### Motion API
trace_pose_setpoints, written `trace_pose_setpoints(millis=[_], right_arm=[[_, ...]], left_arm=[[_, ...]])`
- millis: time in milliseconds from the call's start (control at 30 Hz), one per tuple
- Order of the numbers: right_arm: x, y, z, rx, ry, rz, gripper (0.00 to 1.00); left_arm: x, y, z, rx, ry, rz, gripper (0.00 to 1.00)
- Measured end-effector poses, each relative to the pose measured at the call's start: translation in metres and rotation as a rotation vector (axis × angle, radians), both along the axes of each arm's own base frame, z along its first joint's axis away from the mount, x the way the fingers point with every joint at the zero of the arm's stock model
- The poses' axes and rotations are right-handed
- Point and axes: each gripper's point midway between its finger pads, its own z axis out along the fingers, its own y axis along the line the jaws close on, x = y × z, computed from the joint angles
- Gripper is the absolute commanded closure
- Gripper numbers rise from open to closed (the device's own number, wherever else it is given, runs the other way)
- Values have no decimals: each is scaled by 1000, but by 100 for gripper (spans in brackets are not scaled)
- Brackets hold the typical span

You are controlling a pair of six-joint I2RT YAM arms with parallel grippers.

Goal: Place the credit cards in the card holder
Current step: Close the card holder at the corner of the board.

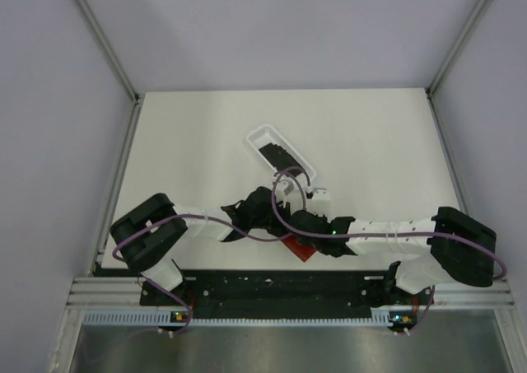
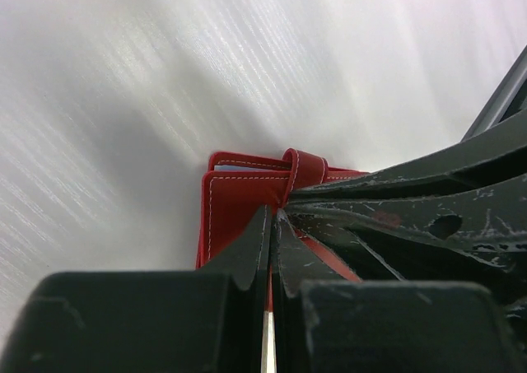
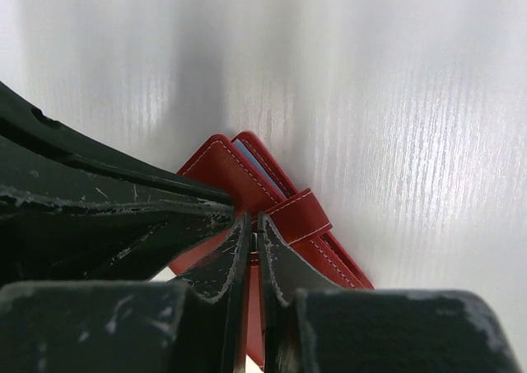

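Note:
The red card holder point(image 1: 298, 248) lies closed on the white table near the front, mostly hidden under the two arms. My left gripper point(image 2: 274, 216) is shut, with its tips pressed against the card holder point(image 2: 239, 200) at the base of the closure tab point(image 2: 303, 167). From the opposite side, my right gripper point(image 3: 254, 223) is shut on the card holder point(image 3: 222, 175) beside the tab point(image 3: 300, 215). Both grippers meet over it in the top view, left gripper point(image 1: 268, 221) and right gripper point(image 1: 290, 229). Black credit cards point(image 1: 280, 155) lie in the white tray.
The white oblong tray point(image 1: 259, 132) lies at an angle just behind the grippers, mid-table. Grey walls with metal posts close in the table on the left, right and back. The arms' base rail runs along the near edge.

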Motion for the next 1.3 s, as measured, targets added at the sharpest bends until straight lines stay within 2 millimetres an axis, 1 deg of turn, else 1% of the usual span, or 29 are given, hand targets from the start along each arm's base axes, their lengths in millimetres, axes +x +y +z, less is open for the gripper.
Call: trace_pose_setpoints(millis=[167, 400, 667, 767, 900, 1000, 1100, 1200, 1300], right_arm=[[-5, -2, -1, 49, -55, -68, 95], [-26, 7, -3, 67, -129, -87, 95], [-29, 10, -3, -43, -222, -131, 95], [-29, 8, -3, -71, -241, -139, 95], [-30, 8, -4, -64, -260, -160, 96], [-31, 7, -5, -60, -296, -170, 96], [-35, 6, -5, -62, -336, -171, 96], [-43, 7, -6, -79, -378, -151, 97], [-49, 7, -6, -110, -430, -131, 98]], left_arm=[[0, 0, 0, -2, 3, 2, 100], [0, 0, -1, -1, 7, 4, 100], [0, 0, -4, 0, 12, 9, 100], [0, 1, -2, 2, 9, 16, 100], [3, 8, 10, 6, -11, 49, 100], [4, 15, 26, -12, -32, 85, 100], [1, 23, 39, -38, -41, 112, 100], [-6, 32, 41, -53, -35, 124, 100], [-14, 42, 35, -47, -18, 132, 100]])
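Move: The card holder lies closed under both hands. Its middle is roughly 2 cm back and 1 cm to the right of the right fingertips, which sit on its strap about 1 cm higher; from the left fingertips it is some 3 cm back, 2 cm to the right and 1 cm below. Straight back from the right hand, about 9 cm off and 2 cm lower, runs the table's near edge; the white tray is about 19 cm ahead and 4 cm to its left. The card holder's strap stays under the nearly shut right fingertips as the right hand drags back some 5 cm, low and level, towards the table's near edge, pausing midway; its fingers swing from steeply down to pointing more forward, about 25 degrees. The left fingertips first keep resting on the cover beside the strap, then lift off up and to the left, some 5 cm, still shut. ##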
